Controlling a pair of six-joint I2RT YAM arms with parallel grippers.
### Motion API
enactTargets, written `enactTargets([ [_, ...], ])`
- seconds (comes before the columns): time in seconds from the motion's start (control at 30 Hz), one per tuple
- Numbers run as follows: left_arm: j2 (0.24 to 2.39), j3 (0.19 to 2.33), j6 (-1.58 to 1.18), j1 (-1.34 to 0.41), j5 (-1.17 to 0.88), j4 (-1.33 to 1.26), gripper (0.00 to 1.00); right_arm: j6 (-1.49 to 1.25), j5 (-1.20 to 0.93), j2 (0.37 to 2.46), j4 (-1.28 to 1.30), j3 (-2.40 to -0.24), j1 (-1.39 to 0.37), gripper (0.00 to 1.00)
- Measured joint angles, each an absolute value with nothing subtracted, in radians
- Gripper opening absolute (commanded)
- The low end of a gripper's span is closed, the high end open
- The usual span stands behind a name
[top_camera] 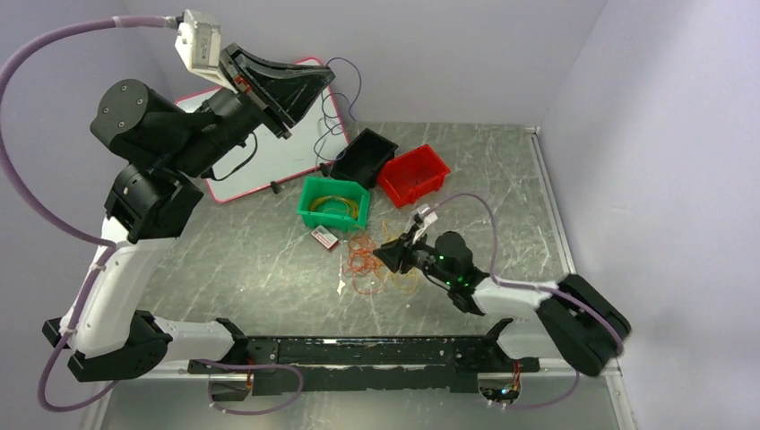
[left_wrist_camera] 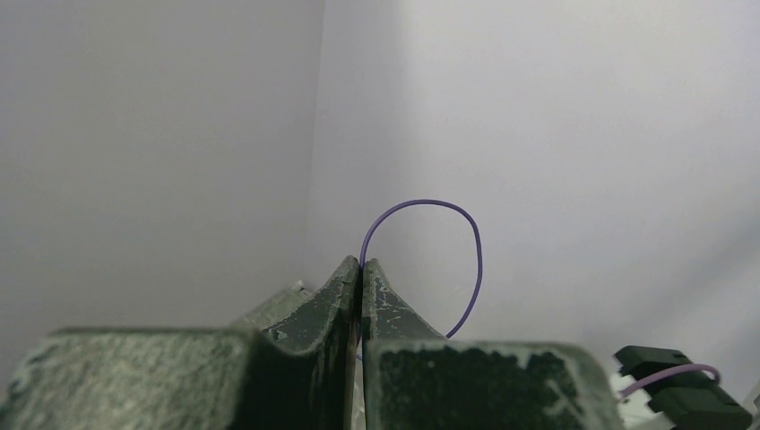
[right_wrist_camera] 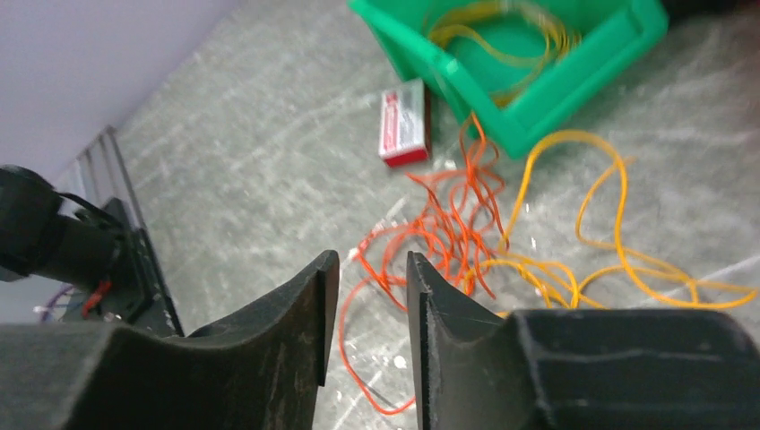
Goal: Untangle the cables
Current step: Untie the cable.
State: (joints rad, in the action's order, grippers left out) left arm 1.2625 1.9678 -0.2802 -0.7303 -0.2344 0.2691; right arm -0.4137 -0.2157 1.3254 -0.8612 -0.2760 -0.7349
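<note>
A tangle of thin orange cables (top_camera: 363,258) (right_wrist_camera: 448,215) lies on the grey table, with yellow cables (top_camera: 403,282) (right_wrist_camera: 600,260) looped through it on the right. More yellow cable (right_wrist_camera: 502,31) sits in the green bin (top_camera: 305,204). My right gripper (top_camera: 387,255) (right_wrist_camera: 372,260) hovers low over the orange tangle, open, with nothing between its fingers. My left gripper (top_camera: 287,90) (left_wrist_camera: 361,264) is raised high at the back left, shut on a thin purple cable (top_camera: 348,90) (left_wrist_camera: 475,260) that arcs out from its tips.
Behind the tangle stand the green bin (right_wrist_camera: 547,98), a black bin (top_camera: 363,157) and a red bin (top_camera: 414,175). A small red-and-white box (top_camera: 324,237) (right_wrist_camera: 403,121) lies beside the green bin. A red-edged whiteboard (top_camera: 269,170) lies at the back left.
</note>
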Motion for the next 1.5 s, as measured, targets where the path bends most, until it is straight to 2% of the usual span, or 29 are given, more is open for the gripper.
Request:
enactTargets([
  [0.27, 1.263, 1.872, -0.281, -0.730, -0.233, 0.279, 0.07, -0.317, -0.217, 0.873, -0.621, -0.315, -0.735, 0.50],
  [0.5, 1.253, 1.775, -0.281, -0.730, -0.247, 0.282, 0.07, -0.187, -0.238, 0.695, -0.461, -0.476, -0.735, 0.52],
  [0.63, 1.237, 1.720, -0.281, -0.730, -0.265, 0.279, 0.07, -0.143, -0.284, 0.695, -0.420, -0.601, -0.735, 0.54],
  [0.77, 1.213, 1.654, -0.281, -0.730, -0.293, 0.262, 0.07, -0.130, -0.320, 0.709, -0.416, -0.673, -0.735, 0.60],
  [1.13, 1.196, 1.562, -0.294, -0.730, -0.365, 0.195, 0.07, -0.179, -0.389, 0.861, -0.541, -0.734, -0.735, 0.64],
  [1.5, 1.176, 1.537, -0.296, -0.730, -0.397, 0.162, 0.07, -0.356, -0.385, 0.992, -0.702, -0.740, -0.735, 0.65],
])
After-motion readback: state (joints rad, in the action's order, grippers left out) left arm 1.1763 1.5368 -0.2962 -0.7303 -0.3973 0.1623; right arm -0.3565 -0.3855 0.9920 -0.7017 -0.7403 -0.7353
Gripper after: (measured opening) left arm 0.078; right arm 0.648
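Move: The purple cable is still pinched in the high left hand; its hanging loops lie roughly 12 cm below that hand, 2 cm forward and about 1 cm right. From the empty right hand, low over the table, those loops are some 40 cm up, 8 cm left and level fore-and-aft. The orange cable lies about 4 cm ahead, 4 cm left and 9 cm below it, the yellow cable 4 cm ahead and 4 cm right, the green box 20 cm ahead and 12 cm left. Upward, and quickly, the empty right hand leaves the orange and yellow cables, rising almost 30 cm towards the hanging purple cable; it draws slightly back and right, then eases forward and left at that height. Its fingers swing upwards and spread wider. Meanwhile the left hand keeps its pinch and sinks about 13 cm, drifting right and tipping slightly down, bringing the cable to the right hand. ##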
